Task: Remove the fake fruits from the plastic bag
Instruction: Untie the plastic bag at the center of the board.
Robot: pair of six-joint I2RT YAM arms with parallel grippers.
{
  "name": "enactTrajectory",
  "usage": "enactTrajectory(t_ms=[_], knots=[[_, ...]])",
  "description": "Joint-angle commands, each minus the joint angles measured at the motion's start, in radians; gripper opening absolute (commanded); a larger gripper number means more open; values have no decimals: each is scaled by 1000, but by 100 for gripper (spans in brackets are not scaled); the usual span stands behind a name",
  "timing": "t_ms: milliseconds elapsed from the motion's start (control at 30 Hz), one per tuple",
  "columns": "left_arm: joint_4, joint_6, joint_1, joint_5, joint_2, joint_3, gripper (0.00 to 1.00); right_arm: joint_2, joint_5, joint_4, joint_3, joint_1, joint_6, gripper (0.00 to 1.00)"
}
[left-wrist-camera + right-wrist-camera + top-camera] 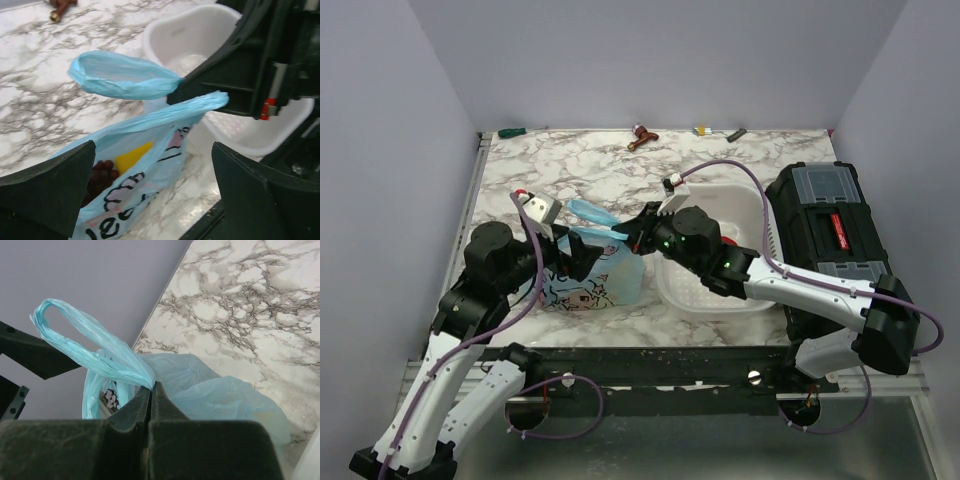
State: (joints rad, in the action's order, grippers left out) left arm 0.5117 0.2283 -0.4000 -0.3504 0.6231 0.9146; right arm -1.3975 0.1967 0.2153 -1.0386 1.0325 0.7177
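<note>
The light-blue plastic bag with its cartoon print stands on the marble table between the two arms. My right gripper is shut on one loop handle, pinching it at the fingertips and holding the bag up. The other handle runs into the same fingertips. Through the bag's mouth I see the dark red grape bunch and a yellow fruit inside. My left gripper is open just in front of the mouth, and the bag's printed side lies below its fingers without touching them.
A white perforated basket stands right of the bag, under my right arm. A black toolbox sits at the far right. A small brown object and a few small items lie along the back edge.
</note>
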Motion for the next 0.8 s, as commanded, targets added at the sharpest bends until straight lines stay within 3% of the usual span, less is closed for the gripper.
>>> enactTrajectory(t_ms=[0,167,267,333,467,633,767], knots=[[17,-189,-36,268,41,-7,99,31,4,0,1,-1,2,1],[-148,-287,-74,422,76,-82,99,29,14,-7,-8,-1,-9,1],[-225,-310,-77,447,106,-104,99,30,8,-10,-8,-2,-8,1],[-220,-326,-78,432,146,-85,99,32,8,-8,-1,-1,-3,1],[-196,-274,-82,554,201,-25,99,32,7,0,9,-2,3,1],[-188,-213,-80,561,210,26,97,31,-9,9,20,-1,16,1],[-195,-178,-82,458,243,62,99,35,2,-15,2,-1,13,1]])
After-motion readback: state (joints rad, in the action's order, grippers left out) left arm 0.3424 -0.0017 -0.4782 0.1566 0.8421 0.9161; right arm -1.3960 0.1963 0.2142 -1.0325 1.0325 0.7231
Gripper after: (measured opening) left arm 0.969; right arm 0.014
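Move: The loose handle loop of the plastic bag sticks out in front of the open left hand, about 7 cm ahead, barely 1 cm to the right and slightly lower. The part pinched in the right fingers is about 3 cm ahead and 9 cm right of the left hand; the bag body sits some 14 cm below the left hand and 6 cm back. From the right hand, the loop lies about 8 cm left and 4 cm ahead. The left hand goes into the loose handle loop with its fingers wide open, ending with the blue strips across and between them. It reaches forward about 9 cm and 4 cm left, dipping first and then rising a few centimetres, while turning some 20 degrees counter-clockwise and rolling its left side up. The right hand stays put and keeps its pinch on the handle. ##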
